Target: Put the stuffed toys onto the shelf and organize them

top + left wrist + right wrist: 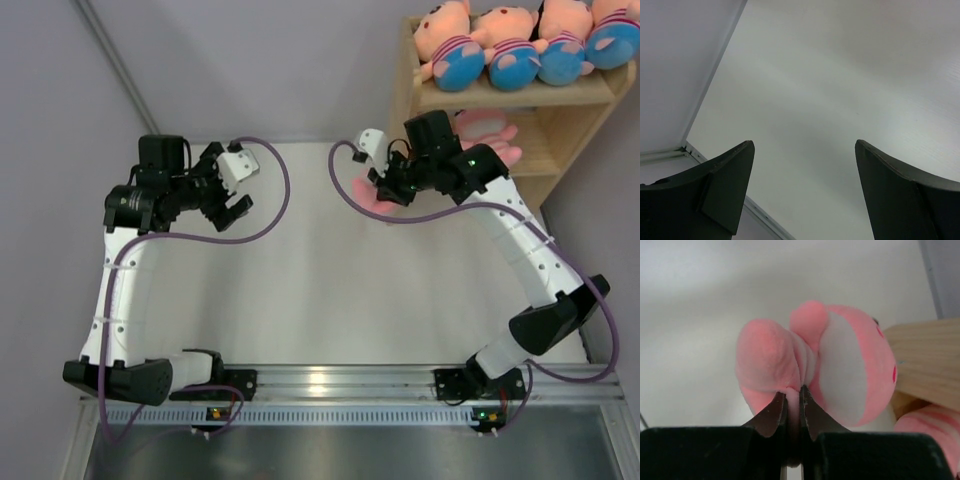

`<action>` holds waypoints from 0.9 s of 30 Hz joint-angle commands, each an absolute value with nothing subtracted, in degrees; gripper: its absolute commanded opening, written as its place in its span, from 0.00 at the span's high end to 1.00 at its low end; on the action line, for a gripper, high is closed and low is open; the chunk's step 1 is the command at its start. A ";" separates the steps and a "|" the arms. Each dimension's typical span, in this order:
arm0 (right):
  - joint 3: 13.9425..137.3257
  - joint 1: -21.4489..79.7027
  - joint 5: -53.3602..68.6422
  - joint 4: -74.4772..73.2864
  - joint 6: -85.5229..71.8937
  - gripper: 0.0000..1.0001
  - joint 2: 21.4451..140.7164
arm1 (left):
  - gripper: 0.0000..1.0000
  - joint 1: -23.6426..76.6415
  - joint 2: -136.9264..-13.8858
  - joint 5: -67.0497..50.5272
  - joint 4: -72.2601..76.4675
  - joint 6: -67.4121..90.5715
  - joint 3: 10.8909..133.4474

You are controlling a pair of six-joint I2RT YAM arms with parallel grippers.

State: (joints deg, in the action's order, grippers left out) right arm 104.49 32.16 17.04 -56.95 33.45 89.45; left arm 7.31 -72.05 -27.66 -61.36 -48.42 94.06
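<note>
My right gripper (793,390) is shut on a fold of a pink and white stuffed toy (850,365), pinched thin between the jaws. From the top camera that toy (368,202) hangs under the right gripper (384,186), over the table just left of the shelf (560,96). Several peach-faced toys (505,45) with blue bottoms lie in a row on the shelf's top tier. Another pink toy (488,128) lies on the lower tier. My left gripper (805,145) is open with only bare table between its fingers. It hovers at the far left (243,186).
The wooden side of the shelf (927,355) is close on the right in the right wrist view, with a pink striped toy (935,432) below it. The white table's left rim (715,170) runs under the left gripper. A grey wall stands behind.
</note>
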 commanded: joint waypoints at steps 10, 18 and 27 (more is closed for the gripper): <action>88.97 25.59 1.69 -80.16 47.73 1.00 76.73 | 0.13 7.47 -73.65 -27.95 -60.21 -48.34 96.32; 76.11 14.95 -23.09 -75.06 48.95 1.00 75.50 | 0.13 7.56 -74.71 -28.92 -60.29 -48.69 97.03; 67.97 9.76 -40.89 -45.05 81.53 1.00 63.39 | 0.13 8.09 -75.76 -29.27 -60.29 -48.96 96.85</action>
State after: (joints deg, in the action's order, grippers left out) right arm 71.66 11.00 -34.22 -61.78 60.16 70.52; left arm 7.66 -75.40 -27.83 -61.41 -48.36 94.78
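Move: The right hand, still pinching a pink toy, is bound for the free space on the lower shelf, about 40 cm to its right, 18 cm ahead and 8 cm below. The two pink toys already on that shelf are 18 cm ahead and 8 cm lower too, some 15 and 28 cm to its right. From the empty left hand the free space lies roughly 68 cm right, 20 cm ahead and 10 cm below. Keeping its toy, the right hand swings some 32 cm right before the shelf, dips, rises and turns clockwise. ##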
